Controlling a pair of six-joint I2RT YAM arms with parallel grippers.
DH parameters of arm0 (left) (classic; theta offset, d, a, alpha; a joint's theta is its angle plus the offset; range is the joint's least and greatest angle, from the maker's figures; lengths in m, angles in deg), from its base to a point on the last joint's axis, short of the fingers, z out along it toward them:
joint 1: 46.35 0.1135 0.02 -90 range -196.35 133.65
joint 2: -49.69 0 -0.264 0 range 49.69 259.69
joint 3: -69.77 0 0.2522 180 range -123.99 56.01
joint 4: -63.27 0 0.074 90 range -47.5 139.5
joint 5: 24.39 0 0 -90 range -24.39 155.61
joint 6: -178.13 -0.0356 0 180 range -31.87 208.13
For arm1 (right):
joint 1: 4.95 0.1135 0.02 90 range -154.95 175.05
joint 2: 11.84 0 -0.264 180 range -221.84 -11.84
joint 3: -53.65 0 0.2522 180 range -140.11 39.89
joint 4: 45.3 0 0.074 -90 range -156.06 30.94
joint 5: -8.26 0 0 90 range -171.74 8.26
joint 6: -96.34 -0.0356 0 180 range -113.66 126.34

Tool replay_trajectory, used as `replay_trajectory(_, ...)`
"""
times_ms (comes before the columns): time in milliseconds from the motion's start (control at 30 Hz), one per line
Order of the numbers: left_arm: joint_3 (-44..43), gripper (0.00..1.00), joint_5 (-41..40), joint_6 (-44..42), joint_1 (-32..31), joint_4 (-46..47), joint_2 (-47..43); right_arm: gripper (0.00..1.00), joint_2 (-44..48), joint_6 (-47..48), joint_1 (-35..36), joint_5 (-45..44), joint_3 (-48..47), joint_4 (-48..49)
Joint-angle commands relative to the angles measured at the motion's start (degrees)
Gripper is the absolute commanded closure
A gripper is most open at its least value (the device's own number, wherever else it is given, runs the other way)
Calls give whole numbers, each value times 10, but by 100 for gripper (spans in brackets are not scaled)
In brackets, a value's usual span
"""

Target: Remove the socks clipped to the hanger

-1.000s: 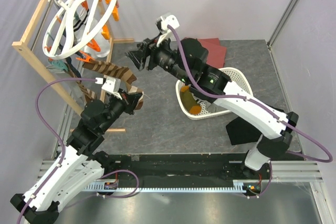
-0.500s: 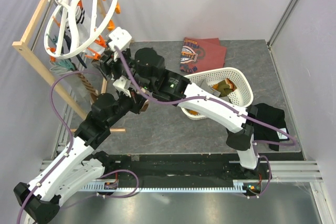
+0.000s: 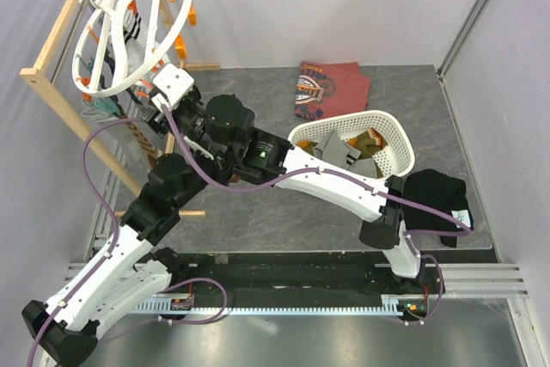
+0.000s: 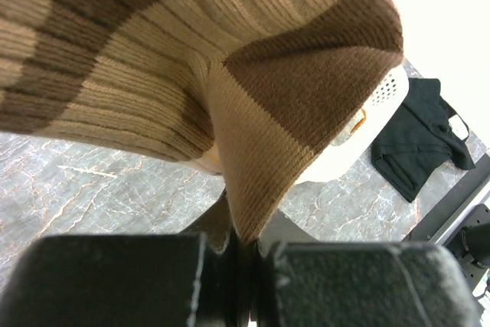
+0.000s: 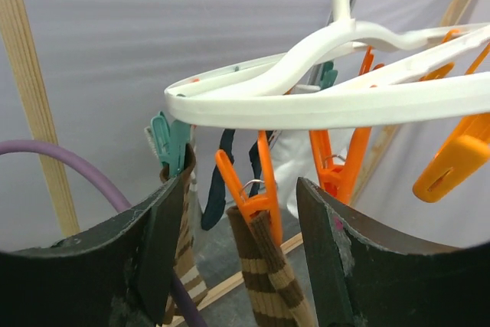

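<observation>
The white ring hanger (image 3: 129, 27) hangs from the wooden rack at the far left. Seen from the right wrist, the hanger's ring (image 5: 329, 101) carries orange clips. One orange clip (image 5: 249, 189) pinches the cuff of a brown-and-tan striped sock (image 5: 276, 281). My right gripper (image 5: 241, 220) is open, its fingers either side of that clip and sock without touching them. A teal clip (image 5: 168, 143) to the left holds another striped sock. My left gripper (image 4: 243, 246) is shut on the lower end of a striped sock (image 4: 253, 112). In the top view the right arm hides it.
The wooden rack frame (image 3: 51, 92) stands along the left edge. A white mesh basket (image 3: 391, 131) with socks in it sits right of centre. A maroon shirt (image 3: 331, 88) lies behind the basket and a black cloth (image 3: 434, 195) to its right. My right arm crosses above the left arm (image 3: 168, 182).
My right arm has moved a little further left to the hanger, and its open jaws now straddle an orange clip. The left gripper has kept hold of the striped sock.
</observation>
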Motion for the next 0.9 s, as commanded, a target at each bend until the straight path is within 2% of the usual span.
replay_trajectory(0,-7,98,18,-23,0,24,-4,31,-14,46,3,-18,-13,52)
replay_trajectory(333,-4,98,28,-14,-1,28,-5,38,-55,67,3,-9,-54,34)
replay_trajectory(400,-4,98,31,-15,0,28,-4,43,-60,71,3,-17,-57,40)
replay_trajectory(433,-5,98,30,-15,0,28,-3,47,-61,72,3,-22,-56,50)
replay_trajectory(467,-3,98,30,-15,0,28,-3,55,-65,76,3,-25,-57,56)
replay_trajectory(600,-2,98,29,-15,0,28,-6,69,-74,84,0,-32,-65,86)
replay_trajectory(633,-2,98,28,-16,0,25,-6,76,-75,84,-3,-31,-67,92)
replay_trajectory(667,-2,98,26,-17,0,27,-9,91,-75,85,-4,-32,-69,96)
replay_trajectory(700,-2,98,21,-17,0,25,-9,100,-74,87,-4,-32,-69,103)
replay_trajectory(867,-2,98,10,-18,0,17,-17,100,-57,77,-9,-32,-56,117)
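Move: The orange clip pinching the striped sock is just beyond the right hand's open fingers, about 2 cm ahead, 2 cm left and level. The hanger rim passes some 4 cm above that clip. A teal clip sits 1 cm ahead and 9 cm left of the hand, 2 cm higher; another orange clip is 6 cm ahead, straight in line and 1 cm higher. From the left hand, the first orange clip is roughly 5 cm ahead, 14 cm left and 20 cm up. Right hand eases about 3 cm forward-left and pinches the orange clip's handles shut; left keeps gripping the sock. ##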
